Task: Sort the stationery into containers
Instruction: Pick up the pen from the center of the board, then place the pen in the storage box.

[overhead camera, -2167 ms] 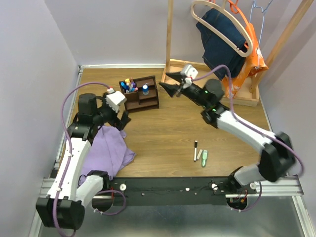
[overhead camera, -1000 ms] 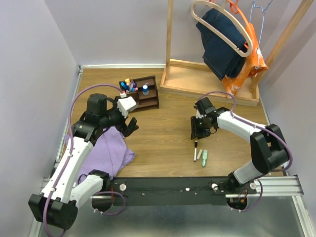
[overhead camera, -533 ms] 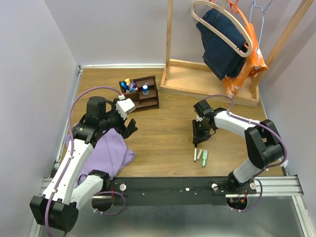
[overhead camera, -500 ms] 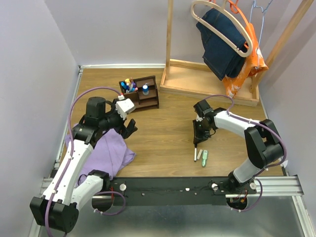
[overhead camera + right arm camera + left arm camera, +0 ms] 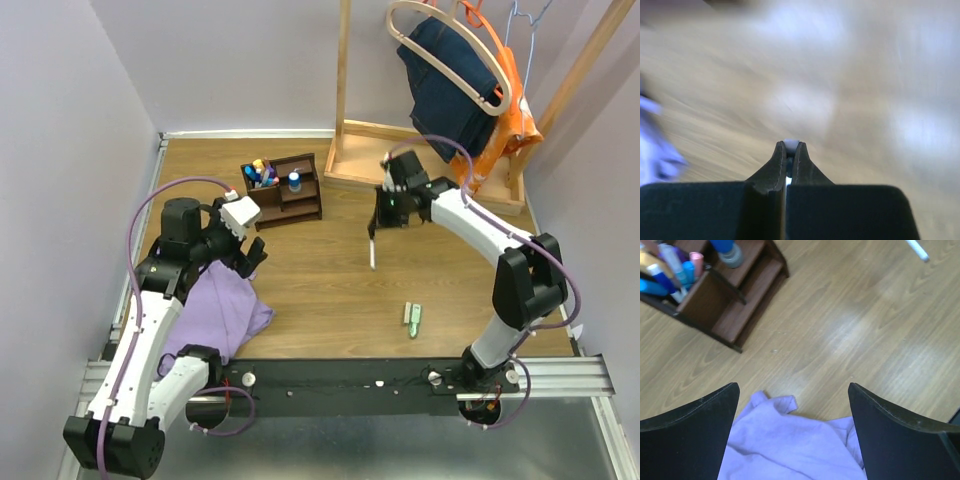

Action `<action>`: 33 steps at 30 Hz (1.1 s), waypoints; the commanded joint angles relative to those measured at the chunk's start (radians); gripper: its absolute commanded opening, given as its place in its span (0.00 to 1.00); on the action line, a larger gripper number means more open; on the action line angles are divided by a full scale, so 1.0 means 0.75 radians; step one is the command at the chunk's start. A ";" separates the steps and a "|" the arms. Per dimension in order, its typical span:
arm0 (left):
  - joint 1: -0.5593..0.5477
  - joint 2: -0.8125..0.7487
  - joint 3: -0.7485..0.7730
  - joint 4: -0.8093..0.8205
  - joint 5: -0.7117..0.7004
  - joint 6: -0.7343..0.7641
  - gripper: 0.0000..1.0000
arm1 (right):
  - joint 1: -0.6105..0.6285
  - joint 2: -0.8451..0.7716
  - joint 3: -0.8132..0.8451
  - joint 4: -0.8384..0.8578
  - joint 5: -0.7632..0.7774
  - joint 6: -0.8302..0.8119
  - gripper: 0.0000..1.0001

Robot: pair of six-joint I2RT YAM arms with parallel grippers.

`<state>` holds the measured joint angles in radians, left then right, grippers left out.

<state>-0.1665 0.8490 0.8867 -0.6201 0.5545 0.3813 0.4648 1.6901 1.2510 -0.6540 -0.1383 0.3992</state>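
A white pen [image 5: 372, 251] hangs above the table with my right gripper [image 5: 386, 213] shut on its upper end. In the right wrist view only its pale tip [image 5: 790, 144] shows between the closed fingers, and the background is blurred. A pale green piece [image 5: 413, 319] and a small grey piece beside it lie near the front edge. The dark brown organiser [image 5: 285, 190] [image 5: 715, 300] stands at the back left, with several pens [image 5: 260, 173] [image 5: 670, 267] and a blue-grey cylinder [image 5: 294, 182] [image 5: 728, 251] in it. My left gripper [image 5: 247, 257] [image 5: 792, 387] hangs open over a purple cloth, holding nothing.
A purple cloth [image 5: 220, 305] [image 5: 790, 440] lies at the front left under the left arm. A light wooden clothes-rack base [image 5: 420, 165] stands at the back right, with jeans [image 5: 450, 80] and an orange garment hanging over it.
My right gripper has shut on the white pen, lifted it off the table and carried it back and to the left. The left arm has drawn back slightly.
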 commanded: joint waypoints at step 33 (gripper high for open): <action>0.339 -0.150 -0.135 0.223 -0.629 -0.320 0.99 | 0.458 0.757 0.666 2.169 -0.251 -0.843 0.01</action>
<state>0.0723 0.7288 0.7647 -0.4938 0.0818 0.1535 0.7986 2.2192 1.7123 0.9146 -0.3298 -0.1825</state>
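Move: From the right hand, which already holds the pen, the pen compartment of the brown organizer lies about 19 cm ahead, 30 cm to the left and 4 cm lower. The blue bottle beside it stands 19 cm ahead and 21 cm left of the hand, about 3 cm lower; the green highlighter lies 12 cm back and 9 cm right, 8 cm lower. For the left hand, the compartment is 27 cm ahead, 6 cm left and 17 cm lower. Carrying the pen up and forward off the middle of the board, the right hand then sweeps left towards the organizer's pen compartment, about 30 cm left, 11 cm forward and 23 cm higher overall, sinking slightly near the end. Its wrist tips up some 90 degrees until the closed fingers point left; the pen swings towards upright. The open left hand clears 13 cm left, turning about 45 degrees counter-clockwise. ##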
